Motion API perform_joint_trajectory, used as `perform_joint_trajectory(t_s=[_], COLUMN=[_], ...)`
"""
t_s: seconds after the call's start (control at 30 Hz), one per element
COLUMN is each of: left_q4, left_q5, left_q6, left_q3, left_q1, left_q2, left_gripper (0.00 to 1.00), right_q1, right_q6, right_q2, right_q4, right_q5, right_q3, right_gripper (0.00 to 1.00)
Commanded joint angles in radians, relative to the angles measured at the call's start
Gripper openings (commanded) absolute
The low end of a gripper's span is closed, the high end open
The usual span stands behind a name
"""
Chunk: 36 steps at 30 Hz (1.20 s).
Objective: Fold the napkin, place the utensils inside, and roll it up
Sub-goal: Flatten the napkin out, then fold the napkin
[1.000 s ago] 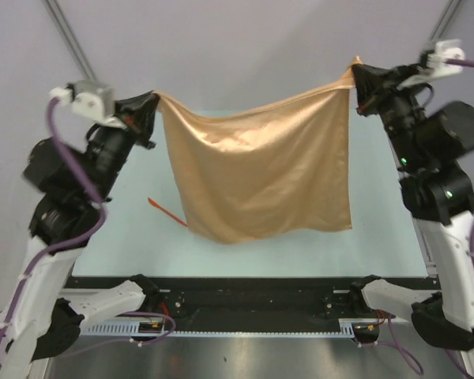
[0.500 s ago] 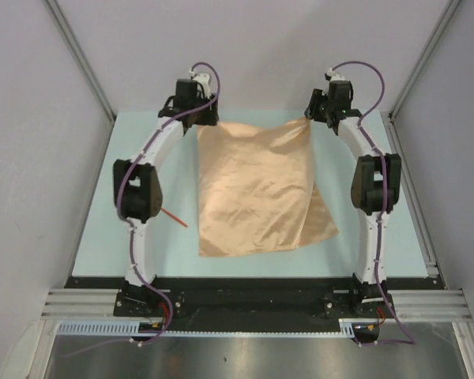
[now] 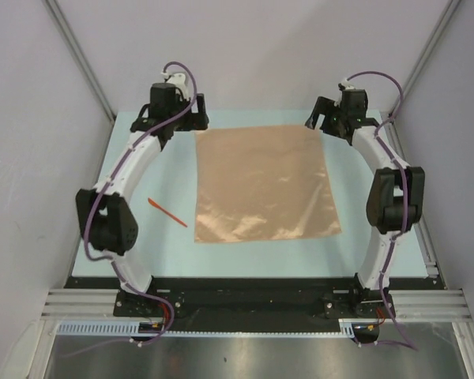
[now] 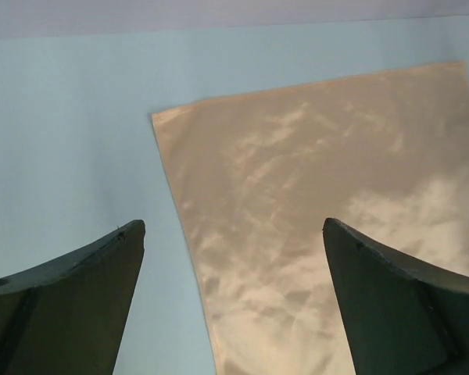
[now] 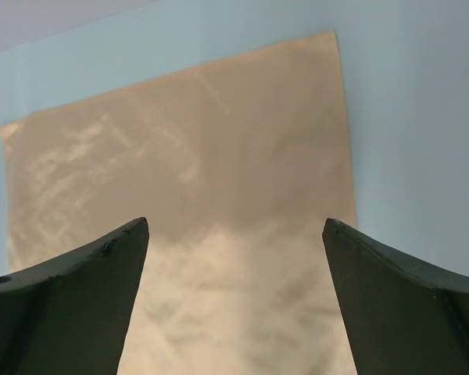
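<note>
The peach-orange napkin (image 3: 261, 183) lies spread flat and unfolded in the middle of the light blue table (image 3: 134, 166). My left gripper (image 3: 193, 121) hovers open at its far left corner, holding nothing. My right gripper (image 3: 319, 121) hovers open at the far right corner, also holding nothing. In the left wrist view the napkin (image 4: 320, 234) stretches away under my wide-apart fingers (image 4: 86, 297), with my left gripper (image 4: 234, 234) over its edge. The right wrist view shows the napkin (image 5: 195, 172) beneath my open right gripper (image 5: 234, 230). A thin orange-red utensil (image 3: 167, 212) lies on the table left of the napkin.
Grey walls (image 3: 39, 118) close in the table on the left, back and right. A black and metal rail (image 3: 253, 300) with both arm bases runs along the near edge. My left arm's elbow (image 3: 107, 221) sits close to the utensil.
A second ago both grippers held the napkin's top corners up in the air. They carried it to the far side, opened and let go, and the napkin now lies flat.
</note>
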Motion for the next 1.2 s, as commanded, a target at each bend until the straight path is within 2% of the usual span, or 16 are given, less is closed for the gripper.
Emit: perform_joint_trajectory(t_s=[0.0, 0.03, 0.13, 0.27, 0.37, 0.4, 0.53, 0.7, 0.93, 1.17], left_q4=[0.05, 0.053, 0.042, -0.064, -0.128, -0.128, -0.02, -0.01, -0.01, -0.004], left_q5=[0.053, 0.064, 0.107, 0.148, 0.168, 0.151, 0.197, 0.237, 0.208, 0.229], left_q6=[-0.099, -0.108, -0.131, -0.067, 0.008, 0.009, -0.04, -0.051, -0.042, -0.045], left_q3=[-0.202, -0.272, -0.365, -0.341, -0.31, -0.317, -0.426, -0.462, -0.479, -0.482], left_q1=[-0.007, -0.008, -0.012, -0.027, -0.031, -0.029, -0.024, -0.023, -0.021, -0.018], left_q2=[-0.17, -0.225, -0.314, -0.419, -0.439, -0.455, -0.48, -0.497, -0.518, -0.52], left_gripper=[1.0, 1.0, 1.0, 1.0, 1.0, 1.0, 1.0, 1.0, 1.0, 1.0], right_q1=[0.024, 0.035, 0.069, 0.073, 0.066, 0.061, 0.04, 0.037, 0.038, 0.038], right_q6=[0.031, 0.034, 0.071, 0.136, 0.165, 0.171, 0.194, 0.22, 0.258, 0.281], right_q2=[-0.252, -0.339, -0.451, -0.579, -0.628, -0.654, -0.683, -0.688, -0.703, -0.71], right_q4=[-0.084, -0.096, -0.151, -0.297, -0.334, -0.343, -0.381, -0.476, -0.506, -0.435], right_q5=[0.128, 0.15, 0.242, 0.274, 0.29, 0.291, 0.302, 0.365, 0.371, 0.347], right_q3=[-0.219, -0.325, -0.456, -0.629, -0.716, -0.765, -0.81, -0.824, -0.905, -0.965], right_gripper=[0.98, 0.97, 0.97, 0.95, 0.87, 0.81, 0.65, 0.52, 0.51, 0.48])
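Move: The napkin lies spread out, and its near right corner is what the right hand goes for: about 32 cm back, 5 cm to that hand's right and some 16 cm below. The napkin's far right corner is roughly 8 cm ahead of the right hand, in line with it sideways and just as far below. From the left hand the near right corner lies about 26 cm back, 42 cm to the right and 23 cm down; the red utensil is some 19 cm back, 6 cm left. The right hand draws back about 34 cm along the napkin's right side to its near right corner, rising a little at first, then sinking some 12 cm net and drifting slightly right, while the wrist tips about 40 degrees to point steeply down, turns some 20 degrees clockwise, and the fingers narrow from wide open to half open, ending close over the corner with no grip on it. The left hand, still wide open, also withdraws about 15 cm over the napkin's left side at nearly the same height, slowing to a stop as it turns slightly clockwise. ##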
